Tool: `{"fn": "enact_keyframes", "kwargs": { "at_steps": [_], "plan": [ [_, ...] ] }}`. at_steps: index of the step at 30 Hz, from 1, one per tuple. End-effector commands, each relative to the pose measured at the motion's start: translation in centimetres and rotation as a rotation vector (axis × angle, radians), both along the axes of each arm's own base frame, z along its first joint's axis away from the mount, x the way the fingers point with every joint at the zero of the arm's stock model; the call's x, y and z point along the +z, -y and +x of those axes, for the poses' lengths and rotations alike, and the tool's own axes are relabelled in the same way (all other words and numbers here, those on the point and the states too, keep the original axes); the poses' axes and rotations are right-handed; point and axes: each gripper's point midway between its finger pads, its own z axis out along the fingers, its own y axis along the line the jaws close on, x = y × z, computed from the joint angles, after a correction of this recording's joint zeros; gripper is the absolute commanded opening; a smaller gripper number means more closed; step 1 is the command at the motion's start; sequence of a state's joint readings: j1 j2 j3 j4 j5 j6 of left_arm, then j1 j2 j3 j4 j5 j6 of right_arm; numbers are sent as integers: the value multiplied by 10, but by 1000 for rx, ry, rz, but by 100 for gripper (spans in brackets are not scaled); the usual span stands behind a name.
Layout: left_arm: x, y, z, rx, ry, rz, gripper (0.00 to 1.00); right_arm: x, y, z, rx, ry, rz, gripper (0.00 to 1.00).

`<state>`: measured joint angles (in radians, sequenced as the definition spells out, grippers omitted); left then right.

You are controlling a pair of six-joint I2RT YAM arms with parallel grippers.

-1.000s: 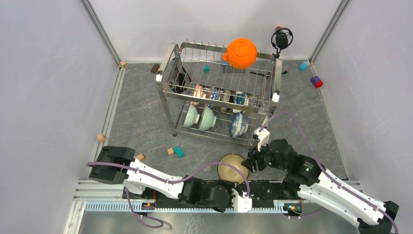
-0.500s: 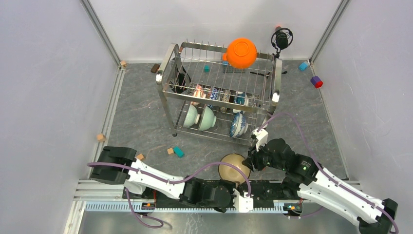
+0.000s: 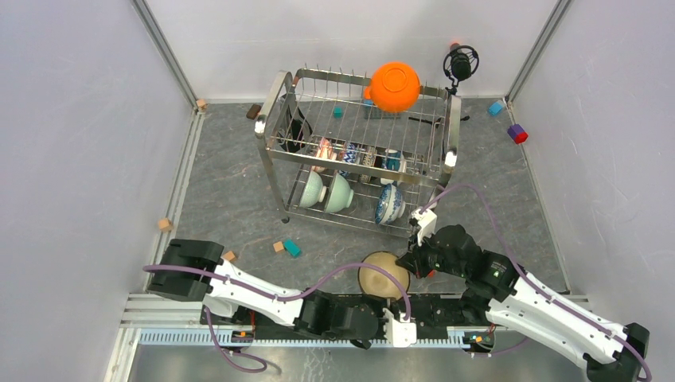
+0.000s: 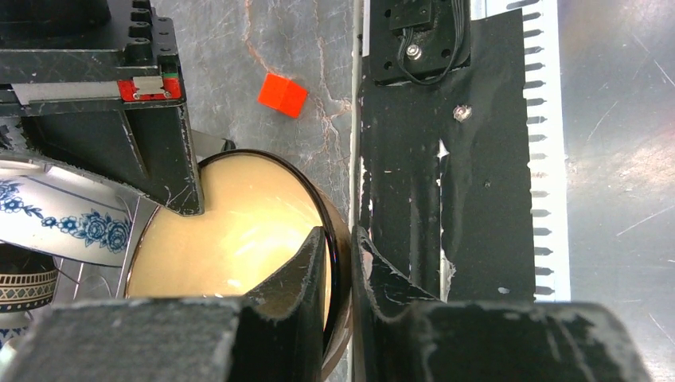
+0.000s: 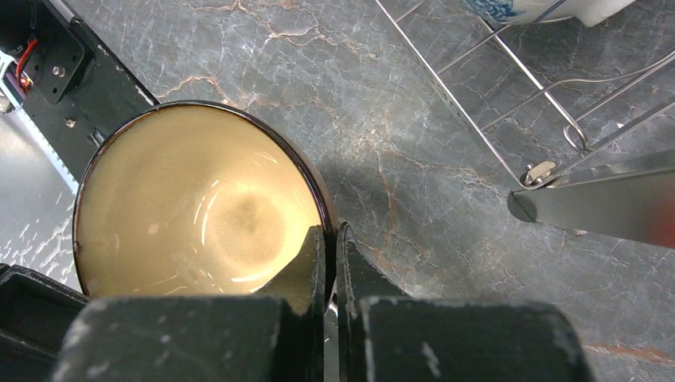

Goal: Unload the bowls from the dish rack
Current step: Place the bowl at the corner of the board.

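A brown-gold bowl [image 3: 384, 274] with a dark rim sits upright in front of the dish rack [image 3: 275, 99], held from two sides. My left gripper [image 4: 342, 255] is shut on the near rim of this bowl [image 4: 239, 231], one finger inside and one outside. My right gripper [image 5: 330, 247] is shut on the right rim of the same bowl [image 5: 199, 215]. In the rack, an orange bowl [image 3: 395, 86] lies on the top tier. Pale green bowls [image 3: 338, 193] and a blue-and-white bowl [image 3: 389, 204] stand on edge in the lower tier, with more patterned bowls behind the wires.
A black microphone stand [image 3: 460, 62] stands behind the rack's right end. Small blocks lie scattered on the grey floor: teal [image 3: 292, 248], tan [image 3: 165, 224], blue [image 3: 495, 107], purple and red [image 3: 517, 134]. A rack foot [image 5: 541, 171] is close to my right gripper.
My right gripper has closed onto the brown-gold bowl's right rim. The bowl has shifted slightly to the right. The left gripper keeps its hold.
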<state>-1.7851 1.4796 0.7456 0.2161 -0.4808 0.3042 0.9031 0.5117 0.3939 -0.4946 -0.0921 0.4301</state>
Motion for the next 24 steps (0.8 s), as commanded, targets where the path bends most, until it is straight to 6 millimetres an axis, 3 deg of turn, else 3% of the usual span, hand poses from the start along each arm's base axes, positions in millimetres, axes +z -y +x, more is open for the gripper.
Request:
{"fn": "enact_keyframes", "kwargs": {
  "at_steps": [1, 15, 18, 19, 24],
  "plan": [
    [35, 11, 13, 125, -14, -148, 11, 7, -6, -2, 19, 7, 41, 0],
    [22, -3, 16, 200, -90, -142, 59, 13, -7, 5, -42, 24, 103, 0],
    [25, -6, 15, 210, -114, -155, 75, 15, -7, 6, -50, 30, 107, 0],
    [27, -7, 14, 211, -126, -158, 98, 15, -7, 6, -51, 31, 109, 0],
    [37, -13, 9, 208, -196, -187, 100, 19, -6, 8, -58, 39, 117, 0]
  ]
}}
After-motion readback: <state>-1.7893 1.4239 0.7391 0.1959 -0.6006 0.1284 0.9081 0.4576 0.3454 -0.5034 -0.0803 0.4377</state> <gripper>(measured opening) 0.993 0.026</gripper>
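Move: The brown bowl is pinched by its rim in both grippers. Its middle lies about 6 cm ahead and 2 cm to the left of the left hand, and some 4 cm back and 5 cm to the left of the right hand, a couple of cm below both. From the right hand, the blue-white bowl in the rack stands roughly 15 cm ahead and 3 cm left, the red cube about 4 cm back and 8 cm right on the table. Let the left gripper go of the brown bowl's rim: open its fingers from a narrow gap to fully wide while turning the hand some 10 degrees counter-clockwise, then ease it up and forward, about 2 cm in all, off the rim. Keep the right gripper shut on its side of the rim, letting it sink about 1 cm. ##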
